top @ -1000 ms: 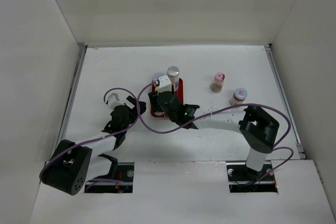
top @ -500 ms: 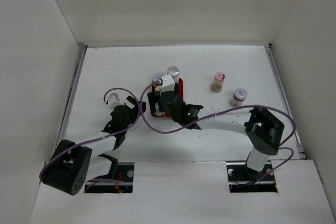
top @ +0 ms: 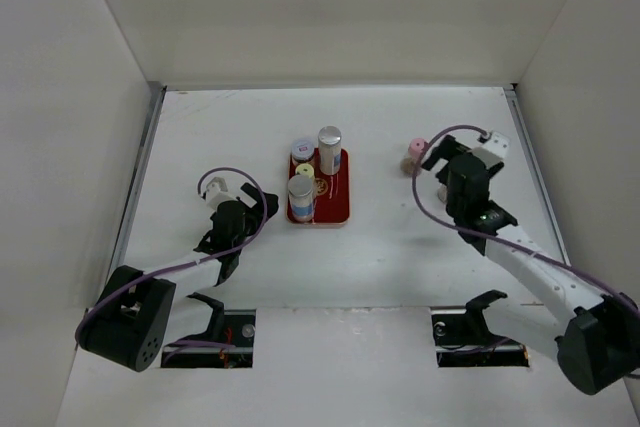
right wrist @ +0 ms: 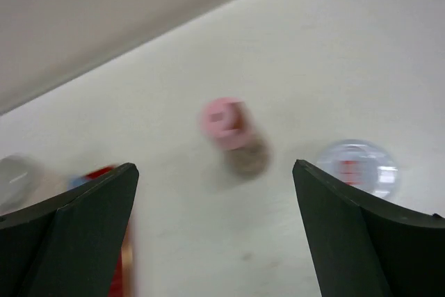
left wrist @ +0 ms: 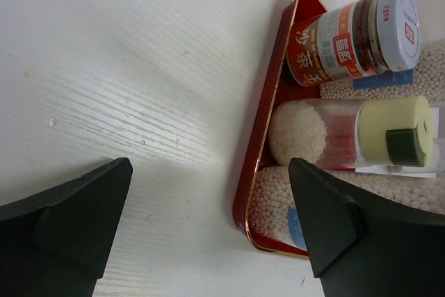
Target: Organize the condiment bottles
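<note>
Four condiment bottles stand on the red tray [top: 340, 209]: a tall silver-capped one [top: 330, 147], a lilac-capped jar [top: 302, 150], a yellow-green-capped one [top: 305, 171] and a silver-capped jar [top: 300, 192]. A pink-capped bottle [top: 416, 153] stands on the table to the right. My right gripper [top: 436, 161] hovers open just beside it. The blurred right wrist view shows the pink-capped bottle [right wrist: 229, 133] ahead of the open right gripper [right wrist: 214, 168] and a clear-lidded jar [right wrist: 357, 168] further right. My left gripper [top: 262, 205] rests open left of the tray. Its wrist view shows the open left gripper [left wrist: 208, 172] facing the tray [left wrist: 268, 151] and its jars [left wrist: 354, 33].
White walls enclose the table on three sides. My right arm [top: 530, 262] crosses the right part of the table. A purple cable [top: 225, 175] loops above the left wrist. The two arm bases [top: 480, 332] sit at the near edge.
My right gripper has opened, left the silver-capped jar on the tray and swung right to the pink-capped bottle. The left arm has not moved.
</note>
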Tool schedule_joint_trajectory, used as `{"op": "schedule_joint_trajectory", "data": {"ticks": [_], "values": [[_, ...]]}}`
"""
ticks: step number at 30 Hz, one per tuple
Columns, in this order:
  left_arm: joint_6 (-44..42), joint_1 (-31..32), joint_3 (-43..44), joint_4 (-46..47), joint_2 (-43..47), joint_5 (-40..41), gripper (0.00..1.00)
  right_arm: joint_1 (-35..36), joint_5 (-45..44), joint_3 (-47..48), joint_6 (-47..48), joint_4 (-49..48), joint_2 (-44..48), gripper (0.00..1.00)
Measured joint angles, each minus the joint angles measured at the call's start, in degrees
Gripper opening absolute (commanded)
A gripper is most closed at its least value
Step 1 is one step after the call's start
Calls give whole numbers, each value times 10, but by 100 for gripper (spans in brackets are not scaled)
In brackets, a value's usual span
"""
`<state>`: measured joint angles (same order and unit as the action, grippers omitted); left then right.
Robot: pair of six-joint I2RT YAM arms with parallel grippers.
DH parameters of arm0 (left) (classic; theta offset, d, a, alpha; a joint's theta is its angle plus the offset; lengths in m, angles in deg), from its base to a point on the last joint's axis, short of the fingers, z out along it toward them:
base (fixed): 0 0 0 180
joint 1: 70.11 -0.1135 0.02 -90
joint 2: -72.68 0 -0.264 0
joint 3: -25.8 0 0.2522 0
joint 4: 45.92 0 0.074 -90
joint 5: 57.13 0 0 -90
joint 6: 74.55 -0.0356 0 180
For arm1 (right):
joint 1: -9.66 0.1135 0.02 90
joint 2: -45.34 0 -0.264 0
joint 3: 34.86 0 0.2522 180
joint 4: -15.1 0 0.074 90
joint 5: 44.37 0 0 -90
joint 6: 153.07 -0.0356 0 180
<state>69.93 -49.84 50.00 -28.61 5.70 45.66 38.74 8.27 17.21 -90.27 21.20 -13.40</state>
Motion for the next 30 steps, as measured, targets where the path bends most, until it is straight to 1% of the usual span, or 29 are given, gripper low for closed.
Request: {"op": "schedule_joint_trajectory", "data": {"ticks": [2, 3, 6, 9, 12, 17, 20, 21, 22, 24, 26, 28, 30], "values": [[0, 0, 0, 0, 0, 0, 100, -80, -12, -21, -17, 33, 1, 100], [0, 0, 0, 0, 0, 0, 100, -108, -14, -28, -20, 46, -1, 100], [0, 0, 0, 0, 0, 0, 100, -159, -15, -35, -23, 72, -19, 100], [0, 0, 0, 0, 0, 0, 100, -177, -6, -35, -23, 73, -55, 100], [0, 0, 0, 0, 0, 0, 100, -186, 23, -35, -22, 72, -91, 100], [0, 1, 0, 0, -4, 0, 100, -189, 62, -28, -19, 43, -127, 100], [0, 3, 0, 1, -6, 0, 100, -189, 74, -18, -15, 36, -164, 99], [0, 3, 0, 2, -6, 0, 100, -189, 77, -16, -14, 33, -178, 96], [0, 4, 0, 2, -6, 0, 100, -189, 79, -15, -13, 31, -189, 91], [0, 4, 0, 2, -7, 0, 100, -189, 83, -15, -10, 31, -207, 71], [0, 4, 0, 3, -7, 0, 100, -189, 83, -15, -9, 27, -215, 58], [0, 4, 0, 4, -8, 0, 100, -184, 78, -15, -11, 25, -215, 51], [0, 4, 0, 6, -11, 0, 100, -162, 64, -17, -10, 28, -212, 48]]}}
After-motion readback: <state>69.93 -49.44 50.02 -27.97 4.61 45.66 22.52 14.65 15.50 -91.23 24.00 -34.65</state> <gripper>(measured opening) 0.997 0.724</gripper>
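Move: The right hand hangs open and empty up high; the grey-lidded jar stands about 9 cm to its right, some 2 cm ahead and about 17 cm below. The pink-capped bottle is roughly 11 cm ahead and 1 cm left of this hand, at about the jar's height, while the red tray's middle lies some 26 cm to the left and 4 cm ahead, about 20 cm down. From the left hand the jar is about 52 cm right and 5 cm farther out, near its own height. The right hand sinks about 15 cm while it swings right by some 11 cm and then comes back left a little, its fingers tipping some 25 degrees downward and the wrist ending about 10 degrees clockwise. Staying open until it is down around the grey-lidded jar, it closes both fingers on the jar's sides just below the lid and, gripping it, eases about 1 cm left without rising. ##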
